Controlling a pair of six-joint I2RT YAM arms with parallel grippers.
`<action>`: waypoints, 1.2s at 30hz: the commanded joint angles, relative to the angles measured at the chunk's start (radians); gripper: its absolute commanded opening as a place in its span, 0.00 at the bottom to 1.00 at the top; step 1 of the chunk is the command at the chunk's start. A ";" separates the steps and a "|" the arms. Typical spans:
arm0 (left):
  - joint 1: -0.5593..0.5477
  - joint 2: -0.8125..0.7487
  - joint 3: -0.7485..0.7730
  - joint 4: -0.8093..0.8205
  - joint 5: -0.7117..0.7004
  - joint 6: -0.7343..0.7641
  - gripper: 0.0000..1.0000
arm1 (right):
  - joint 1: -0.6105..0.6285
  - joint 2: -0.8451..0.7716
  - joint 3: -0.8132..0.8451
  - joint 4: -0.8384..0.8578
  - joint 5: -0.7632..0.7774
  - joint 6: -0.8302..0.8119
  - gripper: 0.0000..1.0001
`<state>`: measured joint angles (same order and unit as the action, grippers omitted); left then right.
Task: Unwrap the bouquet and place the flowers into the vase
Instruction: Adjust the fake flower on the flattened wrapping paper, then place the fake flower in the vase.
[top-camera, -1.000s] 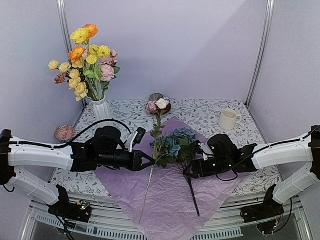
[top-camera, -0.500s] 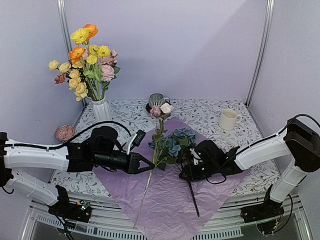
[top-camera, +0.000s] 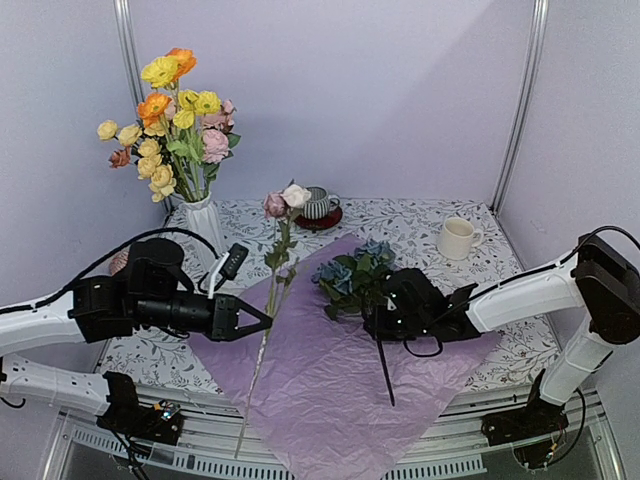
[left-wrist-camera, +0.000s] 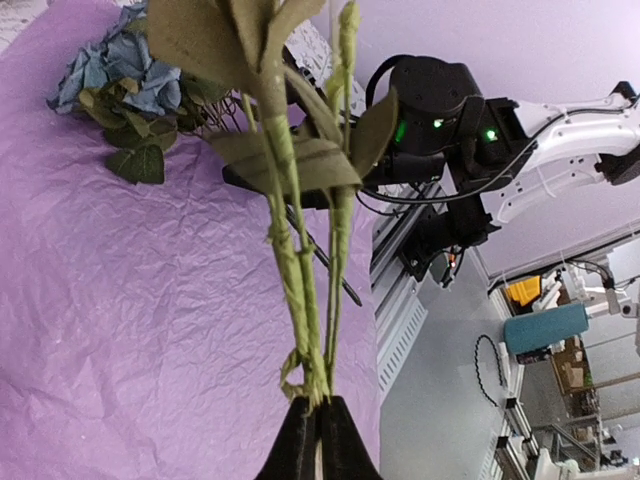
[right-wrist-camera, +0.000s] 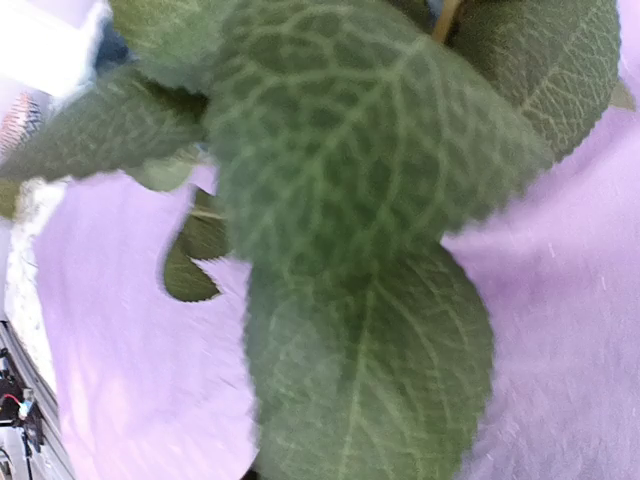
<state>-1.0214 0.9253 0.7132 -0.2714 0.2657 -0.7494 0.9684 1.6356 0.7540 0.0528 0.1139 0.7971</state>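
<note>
A long green stem (top-camera: 272, 290) with a pink and a cream bloom (top-camera: 285, 198) hangs tilted above the pink-lilac paper (top-camera: 320, 400). My left gripper (top-camera: 268, 322) is shut on it about midway along; the left wrist view shows the closed gripper (left-wrist-camera: 318, 405) pinching the stem (left-wrist-camera: 300, 290). The dusty-blue roses (top-camera: 352, 268) with dark leaves lie on the paper, and my right gripper (top-camera: 375, 322) sits on their dark stem, its jaws hidden. Leaves (right-wrist-camera: 350, 200) fill the right wrist view. The white ribbed vase (top-camera: 200, 218) at the back left holds several flowers (top-camera: 170, 110).
A grey striped mug (top-camera: 318, 203) on a dark saucer stands at the back centre, and a cream mug (top-camera: 456, 238) at the back right. The paper hangs over the table's near edge. The right arm (left-wrist-camera: 440, 100) shows beyond the roses (left-wrist-camera: 120, 75) in the left wrist view.
My left arm drew back to the left and lifted the pink and cream flower off the paper. My right gripper closed in on the blue roses' stem, which shifted slightly away from the near edge.
</note>
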 joint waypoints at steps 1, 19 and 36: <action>-0.008 -0.106 0.030 -0.057 -0.140 0.024 0.05 | -0.002 -0.018 0.057 0.072 0.032 0.003 0.23; -0.009 -0.207 -0.024 0.260 -0.651 0.593 0.09 | -0.102 -0.238 0.150 0.104 0.127 -0.404 0.61; -0.007 -0.277 -0.053 0.647 -0.755 1.125 0.00 | -0.108 -0.268 -0.096 0.423 0.268 -0.478 0.59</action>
<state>-1.0241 0.6651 0.6319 0.2070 -0.3458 0.2337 0.8627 1.3426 0.6785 0.3794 0.3542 0.3214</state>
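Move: The vase stands roughly 31 cm ahead and 17 cm left of the left gripper, which already holds the pink-and-white rose stem; its middle is some 8 cm lower. The patterned bowl is about 22 cm to the left of the vase. The right gripper has the blue flower by its stem low over the paper, the flower heads about 11 cm ahead and 4 cm left; the white mug stands some 27 cm ahead and 26 cm right of that gripper. Open the right fingers to let go of the blue flower's stem and lift clear about 20 cm while reaching forward, bending left and then right, then sink some 5 cm, fingers tipping up towards level. Keep the rose gripped in the left hand, raise it about 15 cm, left and forward towards the vase, tipping those fingers up from their downward slant. ##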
